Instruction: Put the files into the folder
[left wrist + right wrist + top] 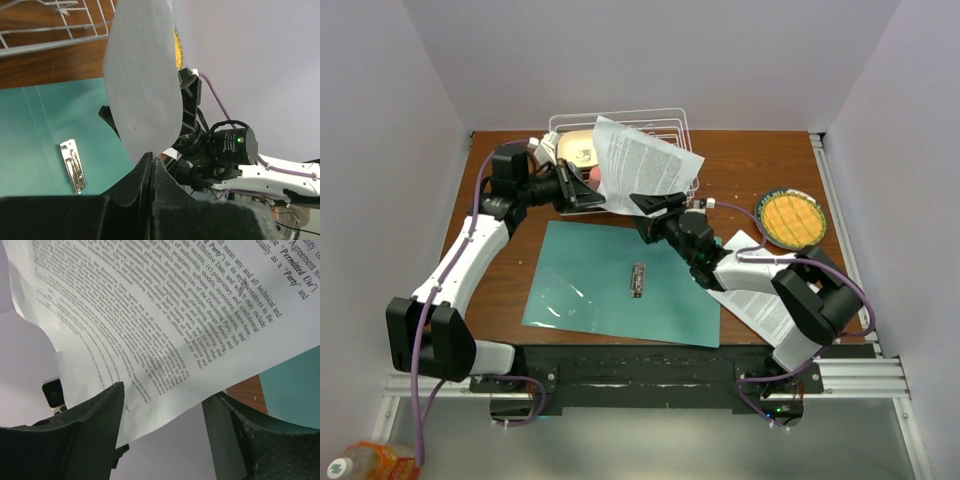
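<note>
One white printed sheet of the files (645, 165) hangs in the air over the far edge of the teal folder (590, 285). My left gripper (582, 190) is shut on the sheet's edge; in the left wrist view the paper (145, 90) rises from the pinched fingertips (151, 156). My right gripper (655, 203) is open at the sheet's lower edge, and in its wrist view that edge (150, 315) dips between the spread fingers (166, 392) without touching them. The folder lies open and flat, with its metal clip (638, 280) at the spine. More printed sheets (760, 300) lie to the right, under the right arm.
A white wire basket (660, 125) holding a few items stands at the back, just behind the raised sheet. A round yellow-and-teal plate (792, 218) sits at the right of the brown table. White walls enclose the table on three sides.
</note>
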Action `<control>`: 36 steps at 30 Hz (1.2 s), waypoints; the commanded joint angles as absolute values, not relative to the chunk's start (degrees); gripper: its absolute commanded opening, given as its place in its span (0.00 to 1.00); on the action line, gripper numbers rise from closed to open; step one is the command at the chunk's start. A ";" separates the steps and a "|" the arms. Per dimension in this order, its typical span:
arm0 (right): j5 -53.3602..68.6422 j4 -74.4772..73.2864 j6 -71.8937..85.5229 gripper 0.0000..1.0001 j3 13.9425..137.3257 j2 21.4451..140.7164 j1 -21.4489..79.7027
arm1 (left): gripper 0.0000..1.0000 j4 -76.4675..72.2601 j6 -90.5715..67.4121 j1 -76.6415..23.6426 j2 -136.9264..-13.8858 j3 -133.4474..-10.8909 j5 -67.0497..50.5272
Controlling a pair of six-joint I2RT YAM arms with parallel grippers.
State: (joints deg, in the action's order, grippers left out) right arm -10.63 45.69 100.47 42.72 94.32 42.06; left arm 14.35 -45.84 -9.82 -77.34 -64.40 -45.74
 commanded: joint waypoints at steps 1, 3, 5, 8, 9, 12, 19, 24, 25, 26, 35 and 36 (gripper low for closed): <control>-16.16 44.41 100.55 0.65 41.75 90.18 42.10 | 0.00 21.51 -41.15 -10.20 -75.32 -64.42 -49.92; -19.06 42.81 99.41 0.62 41.05 87.46 42.10 | 0.00 26.69 -37.01 -10.20 -74.88 -65.65 -49.57; -21.00 38.86 97.92 0.61 40.43 84.22 42.01 | 0.00 28.73 -34.90 -10.11 -74.27 -66.27 -49.40; -22.59 34.02 96.34 0.61 40.69 82.10 41.92 | 0.00 29.44 -35.07 -9.84 -73.92 -67.06 -49.57; -22.07 33.67 96.33 0.61 40.69 82.26 42.01 | 0.00 28.66 -35.42 -9.84 -74.09 -67.23 -49.74; -21.19 34.63 96.07 0.59 40.43 83.23 42.10 | 0.00 28.13 -36.30 -9.84 -74.71 -67.59 -50.36; -17.16 27.61 91.77 0.58 43.24 85.52 42.10 | 0.00 27.33 -37.00 -9.84 -73.74 -67.50 -50.89; -14.76 21.98 88.77 0.61 42.46 83.33 43.59 | 0.00 27.34 -35.77 -9.84 -73.30 -67.41 -49.92; -15.03 22.84 89.47 0.61 41.23 82.97 44.03 | 0.00 27.07 -35.95 -9.84 -73.39 -66.72 -50.10; -15.38 23.55 89.99 0.61 40.87 83.32 44.12 | 0.00 26.29 -36.82 -9.84 -73.39 -66.36 -50.10; -17.22 26.54 90.62 0.39 45.26 88.24 44.21 | 0.00 28.12 -35.60 -9.84 -73.39 -66.71 -51.41; -17.66 26.46 90.18 0.30 45.35 87.81 44.21 | 0.00 28.12 -35.60 -9.84 -73.39 -66.53 -51.94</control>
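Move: The right hand goes for the file, a sheet already pinched in the left fingers; its middle is about 8 cm ahead of the right hand, 1 cm right and 5 cm higher. From that hand, the open folder centres 11 cm back, 2 cm left and the metal clip 10 cm back, 1 cm right, both some 18 cm below. From the left hand, the file's middle is roughly 11 cm ahead, 10 cm right and slightly above. Right hand rises rightward, sinks 8 cm, closing partway at file's edge; left, still pinching, draws back 4 cm. ##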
